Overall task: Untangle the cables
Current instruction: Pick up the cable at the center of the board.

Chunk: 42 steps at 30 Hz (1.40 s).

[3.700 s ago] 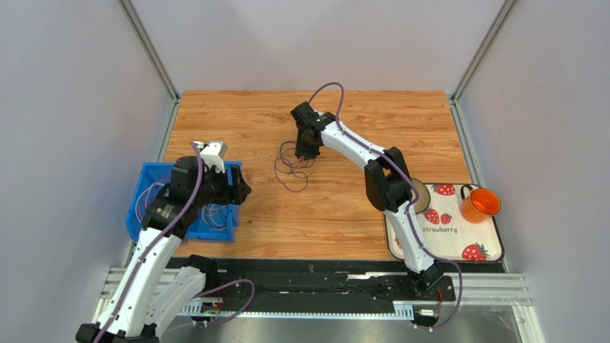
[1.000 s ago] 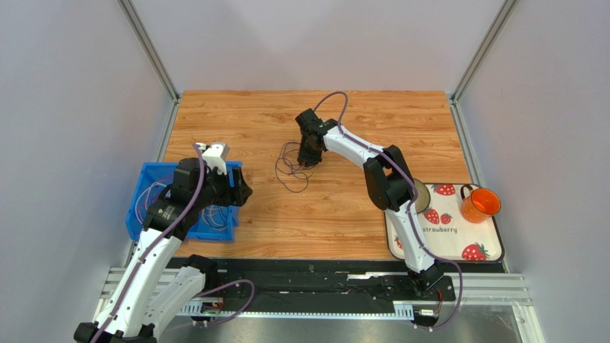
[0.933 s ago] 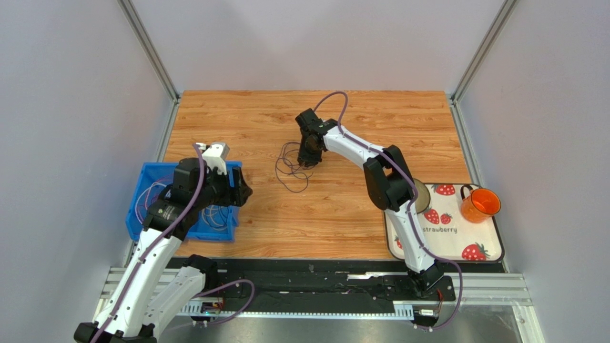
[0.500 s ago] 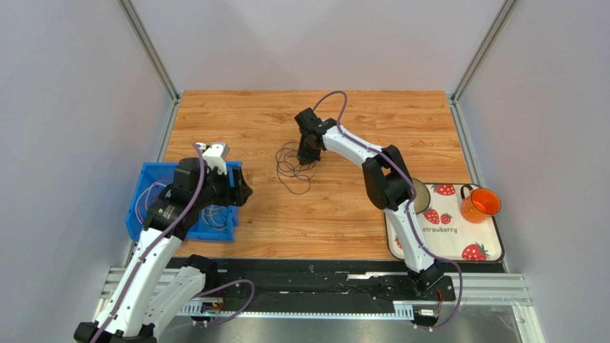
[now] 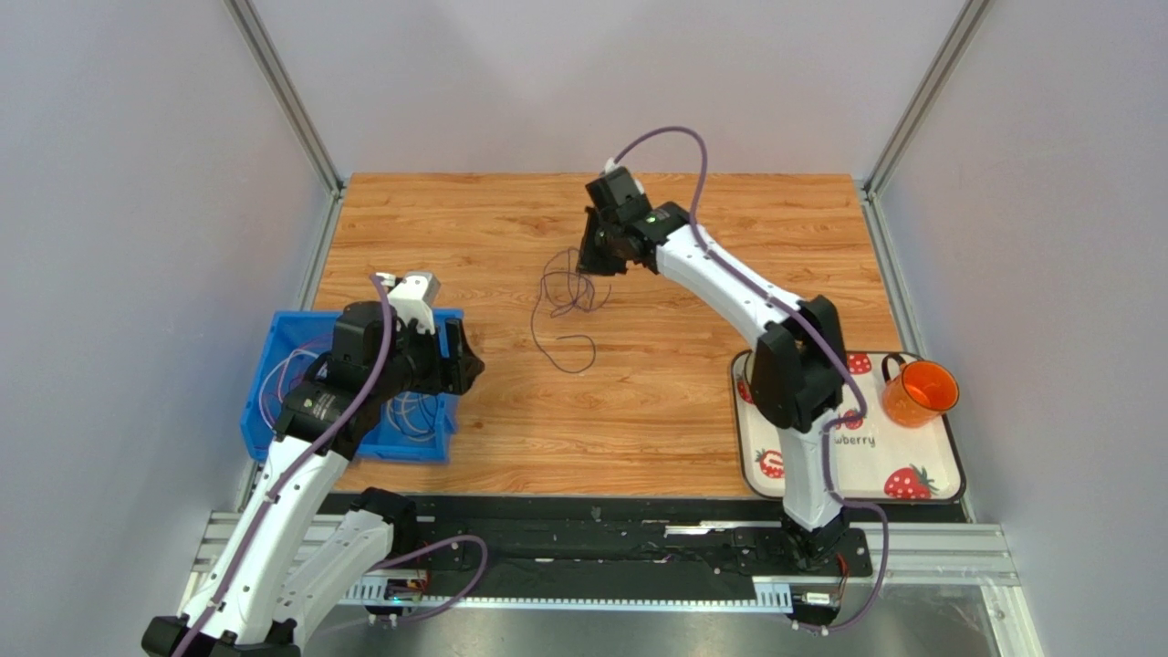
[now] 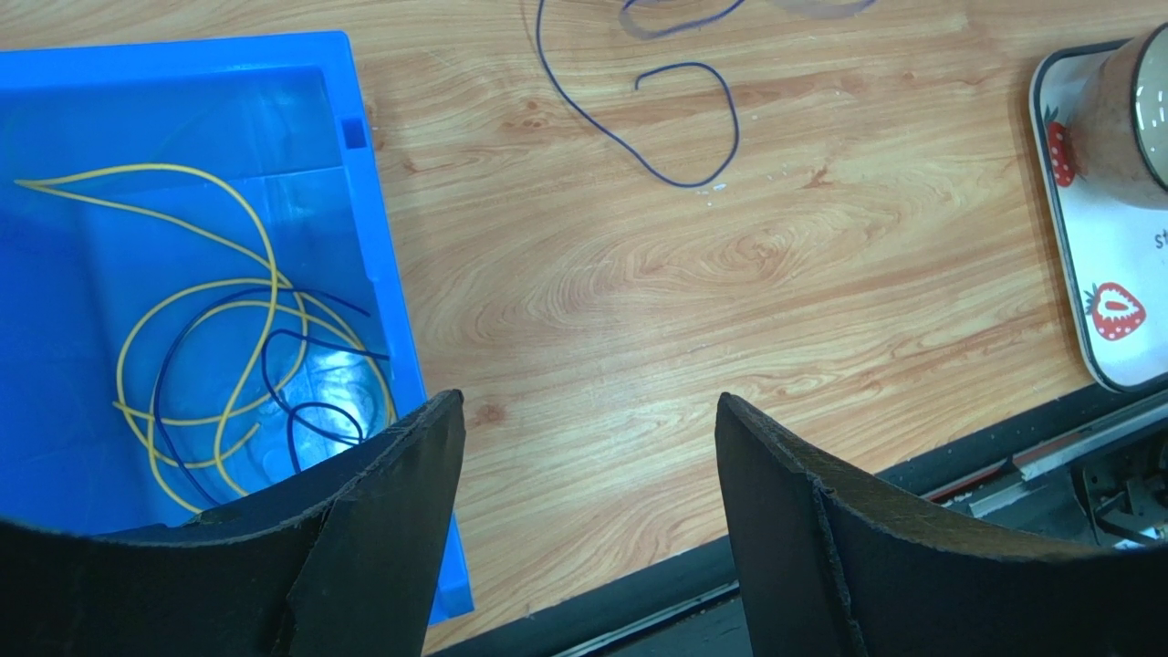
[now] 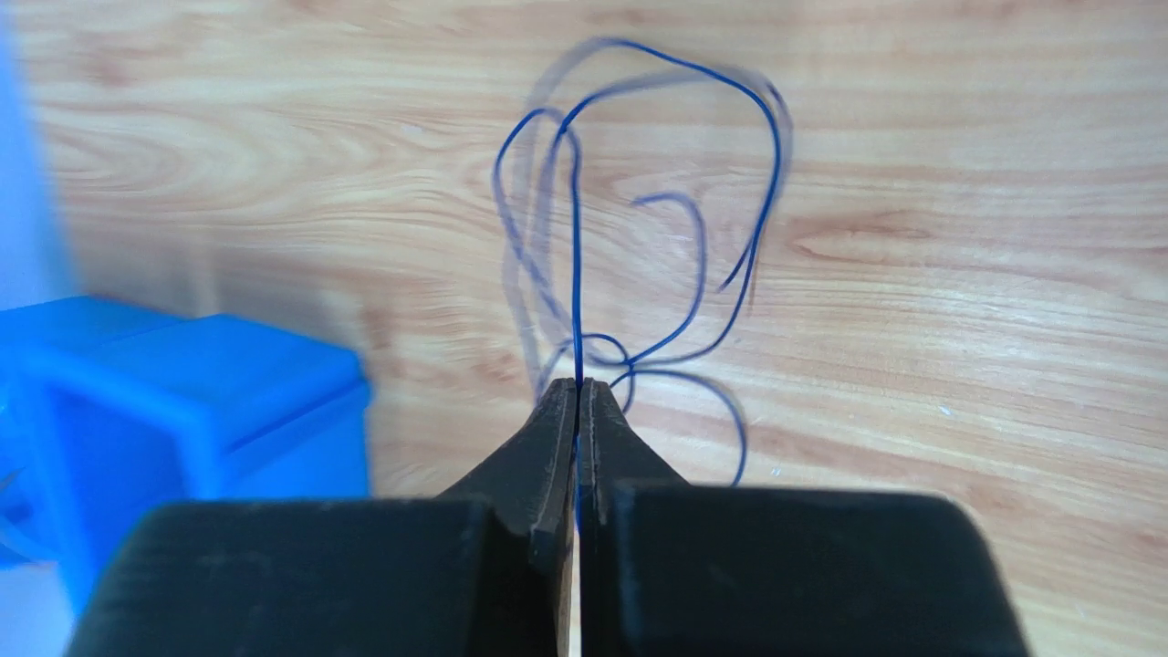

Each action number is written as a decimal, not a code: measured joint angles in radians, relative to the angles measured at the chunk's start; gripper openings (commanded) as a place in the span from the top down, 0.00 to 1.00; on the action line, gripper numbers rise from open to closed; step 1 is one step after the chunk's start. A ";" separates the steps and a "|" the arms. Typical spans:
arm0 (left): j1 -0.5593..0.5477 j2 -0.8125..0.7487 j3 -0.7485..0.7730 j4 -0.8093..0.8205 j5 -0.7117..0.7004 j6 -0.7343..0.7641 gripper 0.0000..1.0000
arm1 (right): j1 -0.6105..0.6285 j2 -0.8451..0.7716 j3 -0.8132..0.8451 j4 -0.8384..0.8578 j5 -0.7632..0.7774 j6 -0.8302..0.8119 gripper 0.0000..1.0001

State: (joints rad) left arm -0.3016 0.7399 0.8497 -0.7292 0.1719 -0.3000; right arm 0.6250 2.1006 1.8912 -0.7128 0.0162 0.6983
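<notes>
A dark blue cable [image 7: 576,247] hangs in loose loops from my right gripper [image 7: 577,388], which is shut on one strand of it. In the top view this gripper [image 5: 592,266] is raised over the back middle of the table, and the cable [image 5: 560,296] trails down to a tail lying on the wood [image 5: 577,360]. My left gripper [image 6: 590,411] stands open and holds nothing, at the right edge of the blue bin [image 6: 359,205]. Yellow cable loops [image 6: 261,233] and dark blue cable loops [image 6: 309,411] lie inside the bin. The tail also shows in the left wrist view [image 6: 686,158].
A strawberry-print tray [image 5: 878,459] sits at the table's near right with an orange mug [image 5: 921,392] on it. The blue bin [image 5: 268,411] stands at the near left edge. Grey walls enclose the wooden table [image 5: 645,411] on three sides.
The right gripper closed on the dark blue cable and lifted almost straight up, pulling the loops off the table. The left arm stayed still.
</notes>
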 measured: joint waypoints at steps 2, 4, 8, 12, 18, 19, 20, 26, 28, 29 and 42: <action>0.000 0.000 0.000 0.000 0.002 0.000 0.25 | 0.000 -0.077 0.006 -0.002 0.000 -0.015 1.00; 0.000 0.000 0.000 0.000 0.003 0.000 0.24 | 0.000 -0.143 0.025 -0.002 -0.005 -0.026 1.00; 0.000 0.000 0.000 0.000 0.003 0.000 0.25 | 0.000 -0.246 0.062 -0.001 -0.036 -0.043 1.00; 0.000 -0.005 0.000 0.000 0.003 0.000 0.25 | 0.001 -0.336 0.073 0.023 -0.085 -0.060 1.00; 0.000 -0.015 0.000 0.001 0.002 0.000 0.25 | 0.008 -0.504 -0.115 0.127 -0.103 -0.085 1.00; 0.000 -0.016 0.000 0.001 0.002 0.000 0.24 | 0.009 -0.501 -0.124 0.125 -0.105 -0.085 1.00; 0.000 -0.016 0.000 0.001 0.003 0.000 0.25 | 0.010 -0.494 -0.138 0.126 -0.108 -0.085 1.00; -0.005 -0.026 -0.005 0.019 0.038 0.000 0.24 | 0.021 -0.486 -0.313 0.108 -0.129 -0.081 1.00; -0.005 -0.033 -0.008 0.029 0.064 0.001 0.25 | 0.024 -0.486 -0.323 0.097 -0.134 -0.081 1.00; -0.005 -0.037 -0.010 0.038 0.080 0.002 0.24 | 0.026 -0.487 -0.323 0.098 -0.139 -0.081 1.00; -0.006 -0.003 0.152 0.116 0.228 0.063 0.27 | 0.038 -0.678 -0.446 0.138 -0.257 -0.138 1.00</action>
State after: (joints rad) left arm -0.3073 0.7368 1.0019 -0.6132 0.4000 -0.2375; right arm 0.6628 1.4227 1.4452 -0.5743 -0.2405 0.5602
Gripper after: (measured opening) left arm 0.745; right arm 0.008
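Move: The right hand already pinches the blue cable; the part still lying on the board is centred about 11 cm below it, roughly level and 3 cm to its left. The nearer blue bin is some 25 cm left of this hand and 13 cm back; the bowl about 29 cm right and 10 cm back. From the left hand, that cable lies about 17 cm ahead, 13 cm right and 19 cm below. Still pinching the cable, the right hand rises 23 cm, dips 11, drawing back 13; open left hand rises 9. ##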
